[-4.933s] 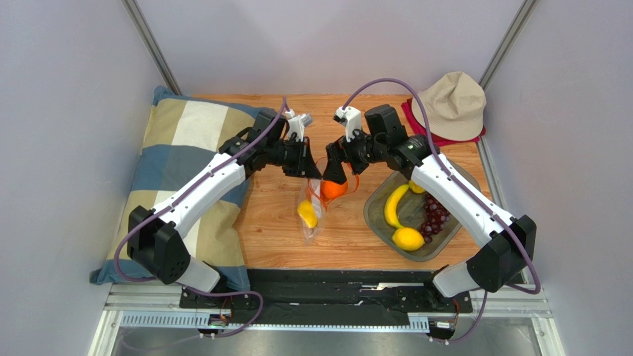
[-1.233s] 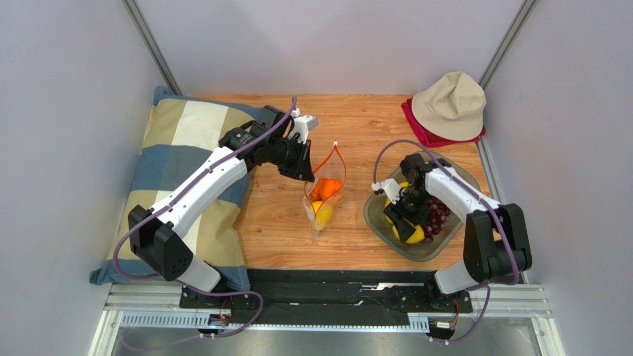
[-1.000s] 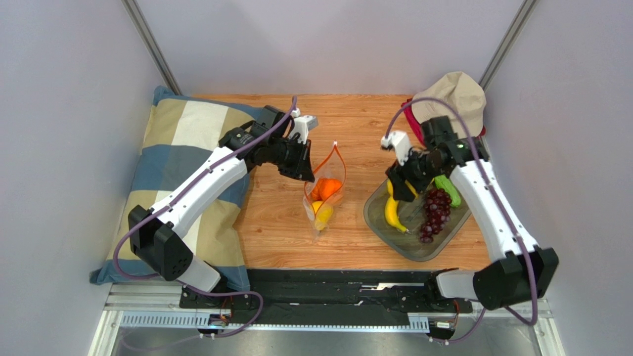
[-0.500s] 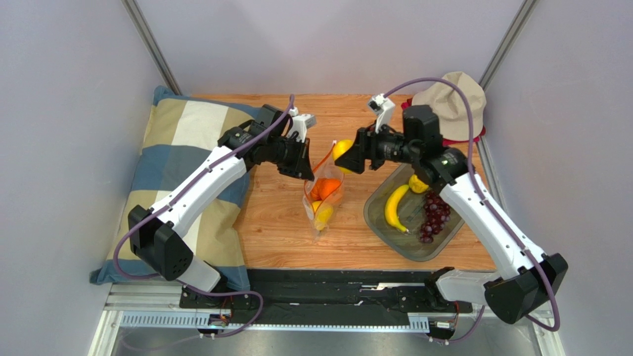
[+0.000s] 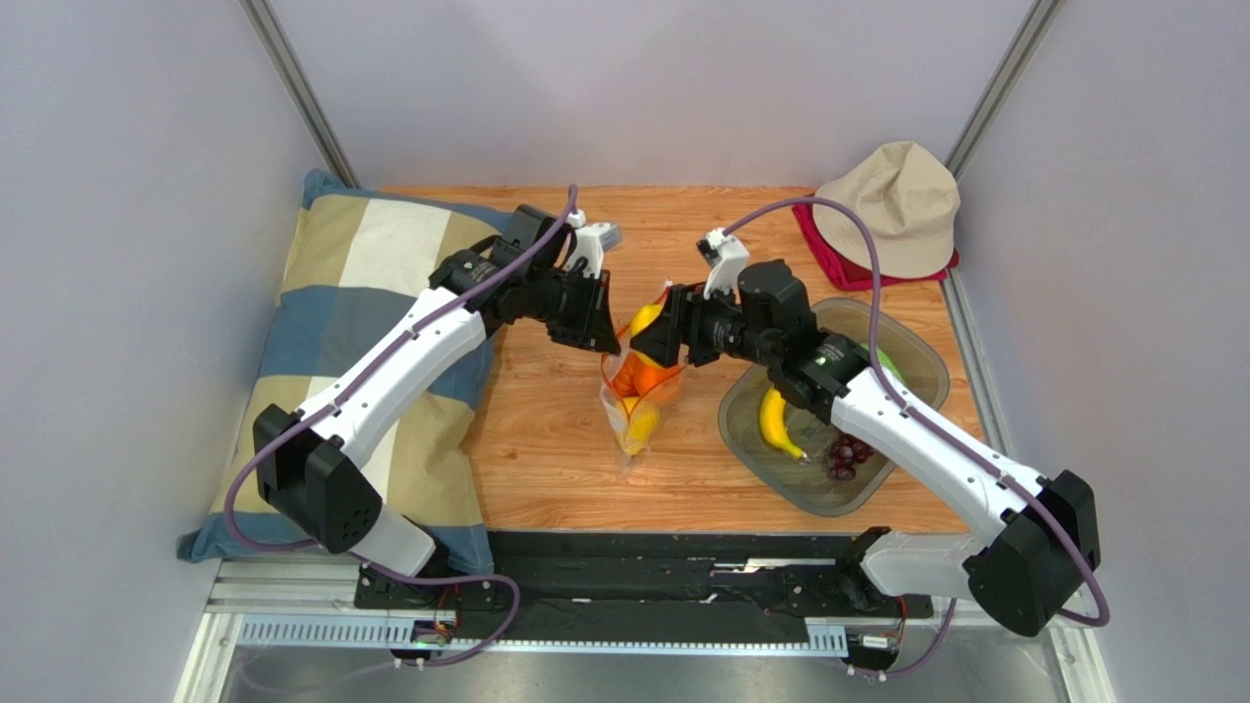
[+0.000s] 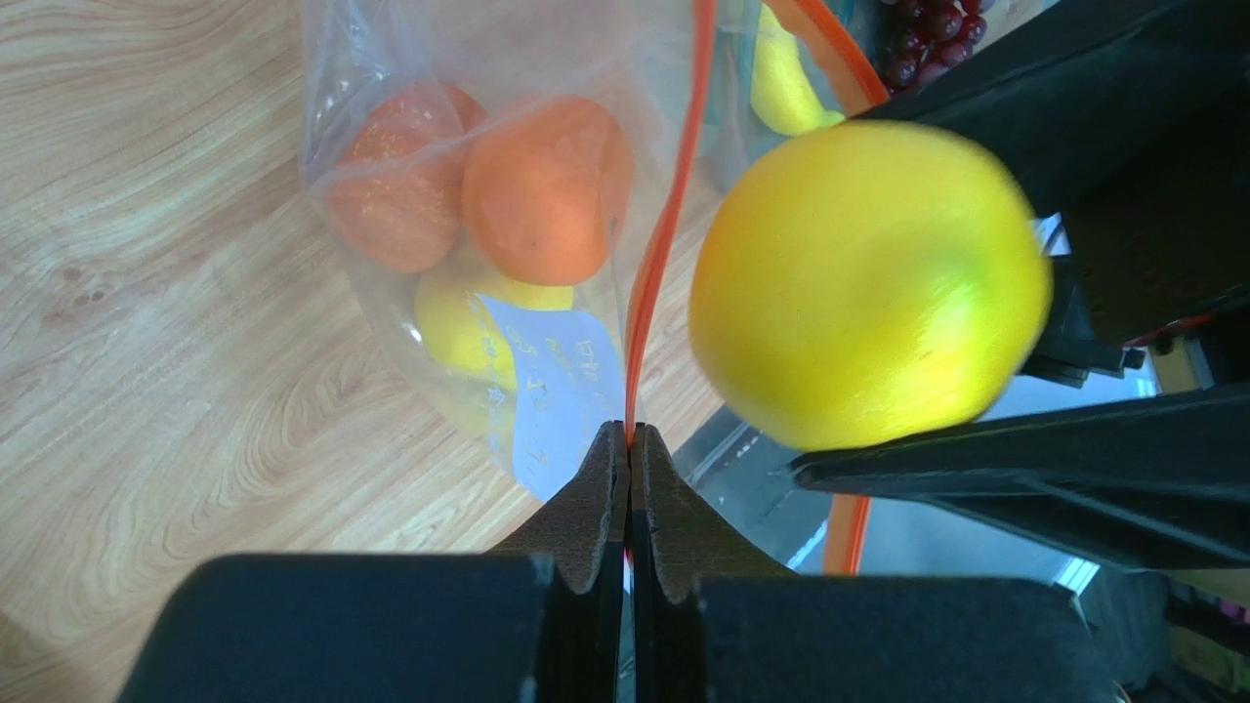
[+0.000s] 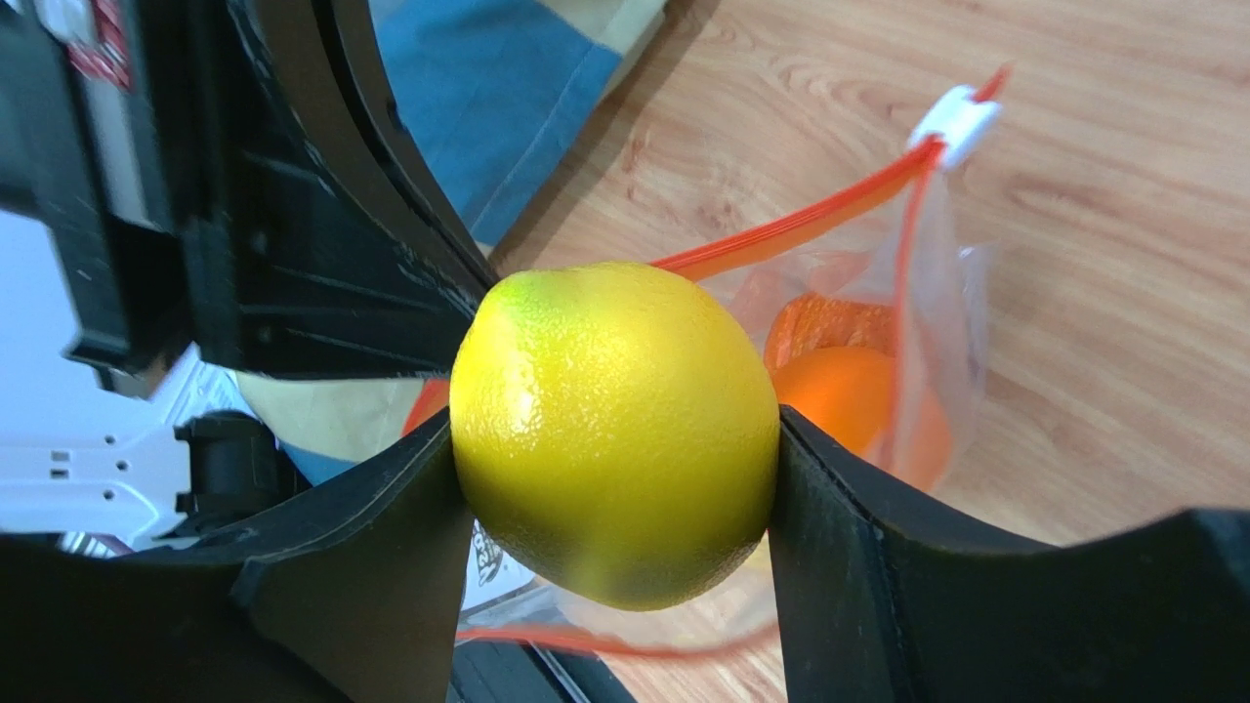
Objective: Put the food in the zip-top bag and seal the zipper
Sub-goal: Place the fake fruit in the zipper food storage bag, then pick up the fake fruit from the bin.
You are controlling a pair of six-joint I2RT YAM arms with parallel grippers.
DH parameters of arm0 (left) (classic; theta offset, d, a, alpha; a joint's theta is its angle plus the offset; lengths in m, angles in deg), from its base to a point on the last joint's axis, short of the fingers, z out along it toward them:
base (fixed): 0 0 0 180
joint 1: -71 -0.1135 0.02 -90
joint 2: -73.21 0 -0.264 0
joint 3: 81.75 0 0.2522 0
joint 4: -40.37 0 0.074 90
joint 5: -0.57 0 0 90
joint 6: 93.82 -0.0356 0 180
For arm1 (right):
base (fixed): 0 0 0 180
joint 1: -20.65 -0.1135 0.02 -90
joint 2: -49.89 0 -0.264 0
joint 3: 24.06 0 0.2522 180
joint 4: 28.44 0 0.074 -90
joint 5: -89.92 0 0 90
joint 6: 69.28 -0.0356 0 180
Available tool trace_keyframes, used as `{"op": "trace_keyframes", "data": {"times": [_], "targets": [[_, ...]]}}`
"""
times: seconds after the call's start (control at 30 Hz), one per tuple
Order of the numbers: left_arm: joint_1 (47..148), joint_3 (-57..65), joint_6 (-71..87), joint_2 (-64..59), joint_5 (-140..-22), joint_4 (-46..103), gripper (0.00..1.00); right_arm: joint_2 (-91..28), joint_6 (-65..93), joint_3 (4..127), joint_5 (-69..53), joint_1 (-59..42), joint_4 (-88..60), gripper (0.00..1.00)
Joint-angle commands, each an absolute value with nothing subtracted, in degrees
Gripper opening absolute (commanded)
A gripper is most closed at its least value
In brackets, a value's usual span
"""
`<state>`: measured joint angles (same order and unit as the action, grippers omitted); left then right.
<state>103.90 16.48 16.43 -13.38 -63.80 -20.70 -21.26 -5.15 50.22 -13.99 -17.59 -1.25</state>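
Note:
The zip-top bag (image 5: pixel 634 399) hangs open over the wood table, with two orange fruits (image 6: pixel 546 185) and a yellow fruit (image 6: pixel 458 325) inside. My left gripper (image 5: pixel 597 318) is shut on the zipper strip (image 6: pixel 663 249), holding one side of the mouth up. My right gripper (image 5: pixel 656 328) is shut on a lemon (image 7: pixel 616 425) right at the bag's mouth, close beside the left fingers; the lemon also shows in the left wrist view (image 6: pixel 869 286). The white slider (image 7: pixel 954 117) sits at the far end of the zipper.
A grey tray (image 5: pixel 895 440) to the right holds a banana (image 5: pixel 770 418), a grape bunch (image 5: pixel 842 456) and a green piece (image 5: pixel 888 361). A checked pillow (image 5: pixel 352 293) lies on the left. A beige hat (image 5: pixel 895 205) on red cloth lies at the back right.
My right gripper took the lemon out of the tray, lifted it and carried it left to the bag's mouth. My left gripper has kept hold of the bag's edge.

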Motion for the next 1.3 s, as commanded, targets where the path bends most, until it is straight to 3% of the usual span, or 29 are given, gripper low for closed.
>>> {"op": "trace_keyframes", "data": {"times": [0.0,0.1,0.27,0.3,0.33,0.43,0.63,0.73,0.93,1.03,1.27], "targets": [[103.61,16.57,17.36,-12.57,-63.06,-19.1,0.0,-20.33,-2.84,49.65,-13.78,-19.52,-5.11,0.04],[103.6,16.39,17.63,-12.66,-62.8,-18.83,0.0,-20.51,1.28,50.17,-19.4,-20.48,-1.77,0.01],[103.6,16.83,17.8,-13.01,-62.53,-18.22,0.0,-21.47,11.82,50.52,-22.32,-23.64,2.89,0.18],[103.6,17.0,17.8,-12.92,-62.36,-18.3,0.0,-21.82,12.27,50.79,-22.49,-23.65,3.68,0.24],[103.6,17.09,17.71,-13.1,-62.36,-18.22,0.0,-22.26,12.45,51.31,-23.1,-23.73,5.25,0.42],[103.6,17.09,17.71,-12.84,-62.45,-18.22,0.0,-23.14,12.46,53.6,-24.42,-23.65,7.28,0.76],[103.6,17.01,17.36,-12.48,-62.53,-18.22,0.0,-22.36,15.35,60.1,-24.61,-23.21,15.53,1.0],[103.6,17.01,17.1,-12.4,-62.36,-18.3,0.0,-20.95,17.63,63.35,-27.05,-20.67,20.1,1.0],[103.6,17.09,16.84,-12.31,-62.45,-18.57,0.0,-19.98,25.09,66.08,-35.68,-2.84,35.27,1.0],[103.6,17.01,16.66,-12.22,-62.27,-18.57,0.0,-19.72,35.55,63.2,-30.77,8.13,43.9,0.98],[103.61,17.09,16.31,-12.66,-61.74,-18.57,0.0,-22.52,45.68,56.68,-14.95,18.71,44.83,0.95]]}}
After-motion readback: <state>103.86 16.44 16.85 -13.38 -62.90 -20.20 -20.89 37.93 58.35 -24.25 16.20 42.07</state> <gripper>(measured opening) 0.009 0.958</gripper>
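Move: The right hand holds the lemon just over the bag's mouth; the bag's middle is about 3 cm back, 2 cm to its left and 10 cm below. The orange in the bag sits roughly 1 cm ahead and 10 cm under this hand. The banana is level with it, some 21 cm to its right and 18 cm below; the tray's middle is 2 cm ahead and 30 cm right. From the left hand, the bag's middle is 1 cm back, 3 cm right and 9 cm down. Back towards the near end of the bag's mouth by about 6 cm, sinking a little and turning some 20 degrees counter-clockwise, the right hand carries the lemon in and opens its fingers to let it go. It then lifts and swings about 23 cm right, sinking towards the tray with fingers wide, while the left hand stays put and keeps pinching the bag's rim. ##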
